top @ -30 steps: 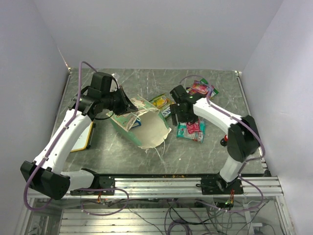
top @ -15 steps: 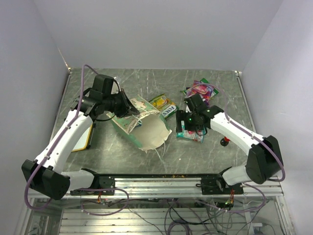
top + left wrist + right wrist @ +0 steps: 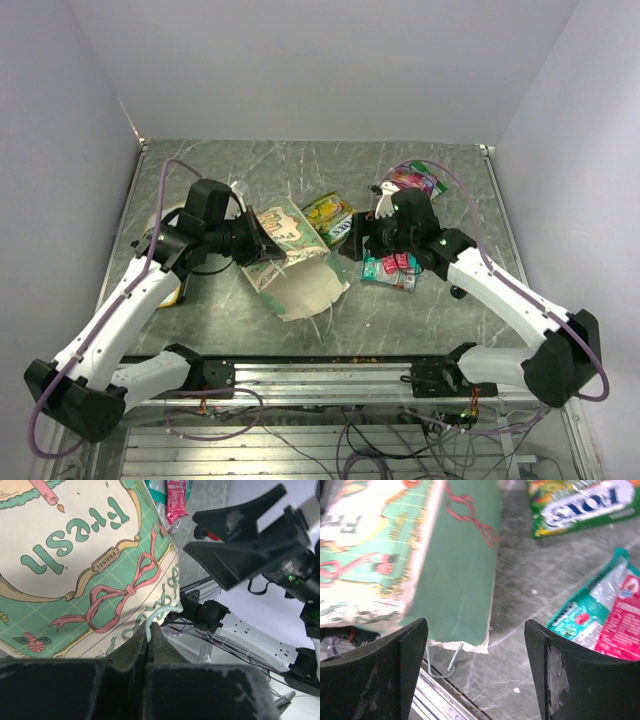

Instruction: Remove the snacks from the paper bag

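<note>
The paper bag (image 3: 292,262) lies tipped on the table, its tan mouth facing the near edge. My left gripper (image 3: 262,240) is shut on the bag's rim at its mint string handle (image 3: 161,614), and the printed front (image 3: 75,565) fills the left wrist view. My right gripper (image 3: 356,240) is open and empty, just right of the bag's mint side (image 3: 462,555). A yellow-green packet (image 3: 328,212) (image 3: 582,502) lies behind the bag. A teal-red packet (image 3: 392,268) (image 3: 607,625) lies on the table under the right arm. A pink-purple packet (image 3: 415,181) lies further back.
A string handle (image 3: 445,657) trails from the bag toward the metal rail (image 3: 340,375) at the near edge. A small red-topped button (image 3: 458,292) sits right of the packets. A wood-framed board (image 3: 172,293) lies at the left, mostly hidden by the left arm.
My right gripper has risen and turned toward the bag's right side. My left gripper has pulled the bag nearer and tilted it.
</note>
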Controlling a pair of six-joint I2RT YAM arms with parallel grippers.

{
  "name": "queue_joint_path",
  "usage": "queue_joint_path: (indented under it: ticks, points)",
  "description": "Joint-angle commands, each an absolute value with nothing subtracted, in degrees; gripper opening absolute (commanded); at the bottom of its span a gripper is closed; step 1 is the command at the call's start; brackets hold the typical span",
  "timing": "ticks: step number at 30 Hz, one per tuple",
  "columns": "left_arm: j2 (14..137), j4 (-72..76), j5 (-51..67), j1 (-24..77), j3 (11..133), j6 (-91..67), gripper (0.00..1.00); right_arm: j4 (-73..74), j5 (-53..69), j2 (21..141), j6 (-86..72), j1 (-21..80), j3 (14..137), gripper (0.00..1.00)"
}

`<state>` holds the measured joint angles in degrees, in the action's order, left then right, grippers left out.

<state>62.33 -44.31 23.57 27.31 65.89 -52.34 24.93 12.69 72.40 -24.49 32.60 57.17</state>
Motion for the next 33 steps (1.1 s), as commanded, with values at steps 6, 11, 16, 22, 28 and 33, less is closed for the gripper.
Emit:
queue_joint_path:
  ticks: [6,11,16,22,28,33]
  points:
    - [56.7,-43.8,20.7,28.0,62.0,-59.5,0.07,0.7,22.1,57.0,-3.1,43.4,41.0,0.71]
    - [58.6,-44.2,19.8,28.3,64.4,-60.0,0.07,-3.9,27.3,49.9,15.5,49.0,34.0,0.68]
    - [59.9,-45.3,18.0,28.8,66.3,-60.4,0.07,-4.0,30.1,52.7,29.0,51.0,32.7,0.61]
    - [59.9,-43.6,16.0,29.4,66.8,-62.1,0.07,-10.0,30.5,61.4,40.0,54.2,33.5,0.53]
    - [62.5,-45.0,17.0,29.6,70.7,-60.6,0.07,-16.0,26.6,73.5,42.4,57.6,37.8,0.45]
    - [64.6,-47.3,18.5,29.9,74.0,-58.3,0.07,-28.5,17.9,83.7,39.3,60.5,38.4,0.46]
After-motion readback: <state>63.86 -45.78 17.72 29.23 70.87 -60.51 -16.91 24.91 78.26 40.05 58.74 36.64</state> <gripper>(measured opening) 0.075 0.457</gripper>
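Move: The blue snack still deep in the paper bag lies some 20 cm to the right hand's left, about 3 cm back and 13 cm lower; the bag's mouth is nearer, roughly 10 cm back and 9 cm left. Of the snacks already out, the yellow-green one is about 7 cm ahead and 6 cm left, the teal one 4 cm back and 8 cm right. From the left hand, the blue snack is about 2 cm ahead, 3 cm left and some 20 cm below. Empty, the right hand first swings back about 11 cm, away from the yellow-green snack and round to the front of the bag's mouth, then goes left about 13 cm in all and sinks some 7 cm from its highest point, rolling about a quarter turn so that its fingers point left and slightly down into the opening while they close from wide to about half open. The left hand keeps its shut grip on the bag's handle, dipping back a little at first, then easing forward and drawing up about 2 cm. ##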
